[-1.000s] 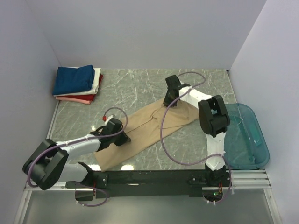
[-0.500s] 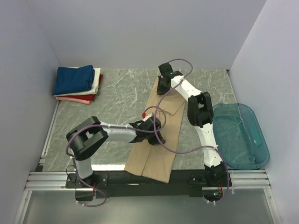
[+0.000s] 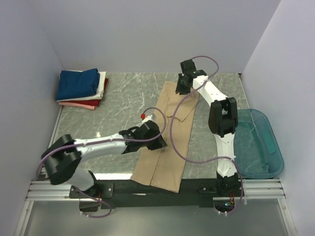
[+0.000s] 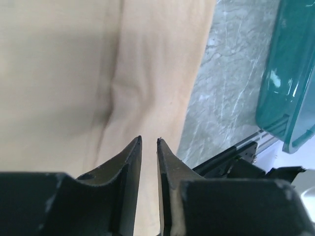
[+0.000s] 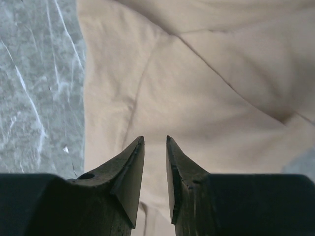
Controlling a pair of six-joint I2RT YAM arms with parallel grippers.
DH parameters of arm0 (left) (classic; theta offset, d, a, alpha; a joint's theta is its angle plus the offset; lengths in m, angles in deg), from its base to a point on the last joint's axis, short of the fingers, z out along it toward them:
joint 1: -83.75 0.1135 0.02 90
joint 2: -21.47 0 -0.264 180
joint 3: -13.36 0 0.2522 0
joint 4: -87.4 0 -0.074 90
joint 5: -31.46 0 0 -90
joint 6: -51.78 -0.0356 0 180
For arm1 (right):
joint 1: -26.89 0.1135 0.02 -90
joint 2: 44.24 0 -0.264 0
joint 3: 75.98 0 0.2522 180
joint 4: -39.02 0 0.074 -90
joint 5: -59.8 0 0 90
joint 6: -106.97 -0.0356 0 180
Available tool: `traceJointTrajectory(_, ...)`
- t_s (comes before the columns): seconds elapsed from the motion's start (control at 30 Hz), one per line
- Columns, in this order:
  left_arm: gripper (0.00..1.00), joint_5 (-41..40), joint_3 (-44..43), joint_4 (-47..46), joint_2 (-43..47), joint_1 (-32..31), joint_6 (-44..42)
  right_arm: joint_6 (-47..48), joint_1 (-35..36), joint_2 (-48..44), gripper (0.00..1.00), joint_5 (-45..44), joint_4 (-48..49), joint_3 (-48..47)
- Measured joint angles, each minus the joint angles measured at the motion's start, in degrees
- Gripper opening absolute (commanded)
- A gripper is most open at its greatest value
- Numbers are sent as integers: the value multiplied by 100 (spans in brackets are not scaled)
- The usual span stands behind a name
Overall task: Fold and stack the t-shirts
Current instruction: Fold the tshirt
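Note:
A tan t-shirt (image 3: 173,129) lies as a long folded strip running from the far middle of the table to its near edge. My left gripper (image 3: 160,142) hovers over the strip's left side near the middle, jaws slightly apart with nothing between them; in the left wrist view this gripper (image 4: 149,140) has tan cloth (image 4: 74,73) beneath it. My right gripper (image 3: 181,89) sits over the far end of the shirt, open and empty; the right wrist view has it (image 5: 155,138) above creased cloth (image 5: 197,73). Folded t-shirts (image 3: 81,87), navy on top, are stacked at the far left.
A teal plastic tub (image 3: 259,143) stands on the table at its right edge, also seen in the left wrist view as the tub (image 4: 295,73). The grey marble tabletop (image 3: 123,98) lies between stack and shirt. White walls close the back and sides. A black rail (image 3: 147,188) runs along the near edge.
The tan shirt swung from a diagonal lie to a near-to-far strip. Both grippers have opened a little and let go of the cloth; the right one shifted slightly farther back.

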Motion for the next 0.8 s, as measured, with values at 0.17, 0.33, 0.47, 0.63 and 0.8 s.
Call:
traceJointTrajectory(0.17,25,-361,643,299,927,0,-79,-20,-17,-686,31,-118,234,1016)
traceJointTrajectory(0.33,24,-540,1405,625,1565,0,-74,-28,-7,-861,30,-157,452,1858)
traceJointTrajectory(0.47,23,-549,1884,815,1792,0,-74,-28,-7,-861,30,-157,522,2361)
traceJointTrajectory(0.63,23,-448,2155,811,1797,0,-72,-26,-7,-839,29,-157,588,2435)
traceJointTrajectory(0.8,23,-280,2092,599,1521,4,-74,-15,-9,-424,29,-175,476,1827)
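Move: The left hand hovers over the lower half of the tshirt, which lies as a long strip running away from the robot. Its near-left edge is about 10 cm left, 6 cm back and 8 cm below, and the strip's near end some 18 cm back and 3 cm left. For the right hand, the tshirt's folded flap lies roughly 7 cm back, 2 cm right and 8 cm below; the far edge is 8 cm ahead and 5 cm left, as deep. Both hands come down onto the tshirt with fingertips slightly parted, the left on the near-left edge, the right on the folded flap. The left rises a touch, then swings about 11 cm left, 6 cm back and down, rolling some 10 degrees, and starts back right; the right draws back nearly 8 cm while sinking, then pushes about 2 cm forward along the cloth. ##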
